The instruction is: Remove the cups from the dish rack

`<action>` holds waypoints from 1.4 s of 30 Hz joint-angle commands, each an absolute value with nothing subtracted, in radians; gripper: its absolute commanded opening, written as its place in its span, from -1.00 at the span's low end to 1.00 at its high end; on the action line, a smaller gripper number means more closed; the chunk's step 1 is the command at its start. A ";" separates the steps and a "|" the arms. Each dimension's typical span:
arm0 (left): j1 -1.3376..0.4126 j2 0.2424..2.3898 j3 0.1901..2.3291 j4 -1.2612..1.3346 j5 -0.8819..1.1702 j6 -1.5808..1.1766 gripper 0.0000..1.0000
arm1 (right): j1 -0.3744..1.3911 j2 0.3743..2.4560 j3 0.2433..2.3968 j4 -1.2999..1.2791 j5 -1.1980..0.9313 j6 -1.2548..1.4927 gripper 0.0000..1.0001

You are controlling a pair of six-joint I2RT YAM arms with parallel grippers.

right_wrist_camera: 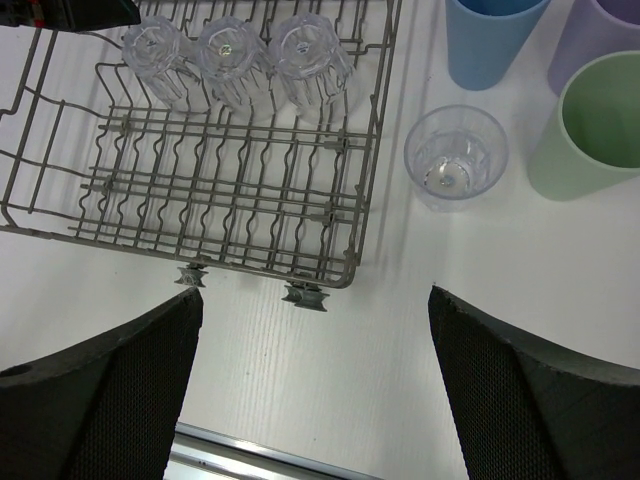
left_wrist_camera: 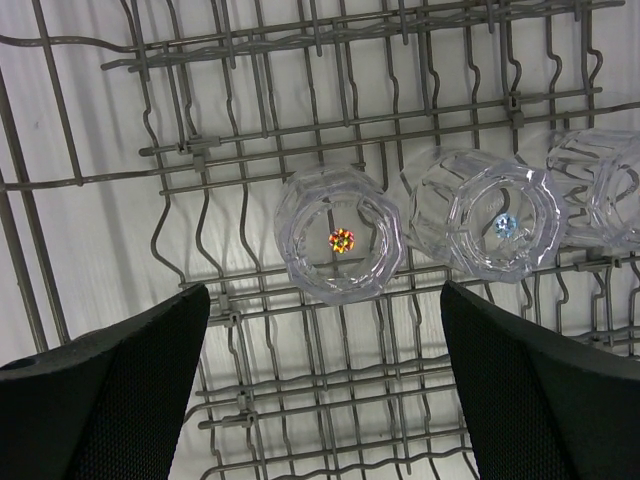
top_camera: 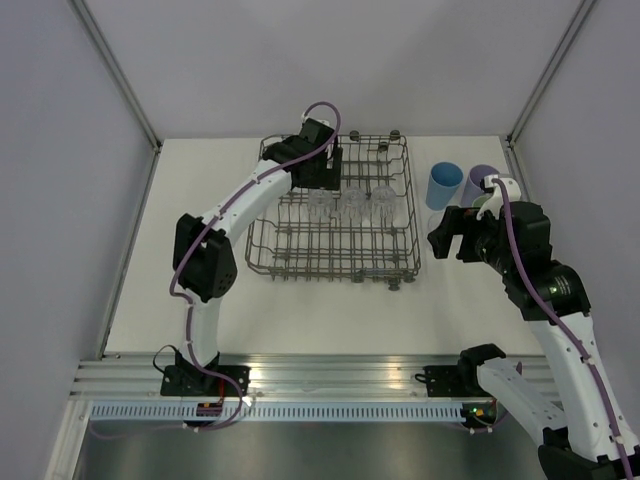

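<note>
The grey wire dish rack (top_camera: 300, 258) stands mid-table. Three clear cups sit upside down in a row inside it (top_camera: 320, 205) (top_camera: 352, 203) (top_camera: 382, 200). My left gripper (top_camera: 318, 172) hovers open just behind that row; in its wrist view the nearest clear cup (left_wrist_camera: 342, 245) lies ahead of the gripper (left_wrist_camera: 325, 400), with two more (left_wrist_camera: 490, 225) (left_wrist_camera: 605, 185) to its right. My right gripper (top_camera: 455, 235) (right_wrist_camera: 315, 390) hangs open and empty over bare table right of the rack (right_wrist_camera: 230, 170). Ahead of it stand a clear cup (right_wrist_camera: 455, 155), a blue (right_wrist_camera: 492, 35), a lavender (right_wrist_camera: 605, 35) and a green cup (right_wrist_camera: 595, 125), all upright.
The rack's small wheels (right_wrist_camera: 305, 295) rest on the white table near my right gripper. A metal rail (top_camera: 330, 375) runs along the near edge by the arm bases. Grey walls close in the table on three sides.
</note>
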State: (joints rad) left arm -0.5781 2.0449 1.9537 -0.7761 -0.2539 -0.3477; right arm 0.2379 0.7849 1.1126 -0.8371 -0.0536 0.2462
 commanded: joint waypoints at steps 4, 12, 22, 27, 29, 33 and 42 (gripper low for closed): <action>-0.580 2.112 1.991 -0.762 -0.224 -0.327 0.97 | 0.241 0.795 1.109 -0.831 -0.032 0.241 0.96; -0.580 2.152 1.962 -0.724 -0.230 -0.324 0.90 | 0.244 0.802 1.117 -0.827 -0.044 0.239 0.96; -0.578 2.187 1.951 -0.696 -0.216 -0.333 0.74 | 0.245 0.810 1.115 -0.810 -0.063 0.233 0.96; -0.577 2.200 1.954 -0.689 -0.213 -0.328 0.65 | 0.245 0.816 1.114 -0.802 -0.075 0.233 0.96; -0.577 2.204 1.953 -0.690 -0.213 -0.331 0.54 | 0.244 0.816 1.118 -0.802 -0.077 0.232 0.96; -0.577 2.200 1.941 -0.692 -0.216 -0.342 0.34 | 0.244 0.816 1.126 -0.804 -0.080 0.230 0.96; -0.577 2.146 1.930 -0.692 -0.210 -0.351 -0.66 | 0.245 0.813 1.131 -0.804 -0.081 0.229 0.96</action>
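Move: The leftmost of the three clear cups left in the rack, bottom up, is the one I want: its middle lies about 2 cm ahead of my open left hand, 2 cm to the right and some 9 cm below. The second clear cup stands about 7 cm to the right of it, and the third roughly 14 cm to its right, both level with it. From my right hand the leftmost cup is about 22 cm ahead, 27 cm to the left and 19 cm lower. I sink my left hand nearly straight down, some 7 cm, quickly at first and then easing off, tipping the fingers about 5 degrees further down, until they straddle the upturned base of the leftmost clear cup. As the descent slows I close them in two stages to roughly three-quarters open, where they pinch the cup's sides and stop with the grip effort rising. ##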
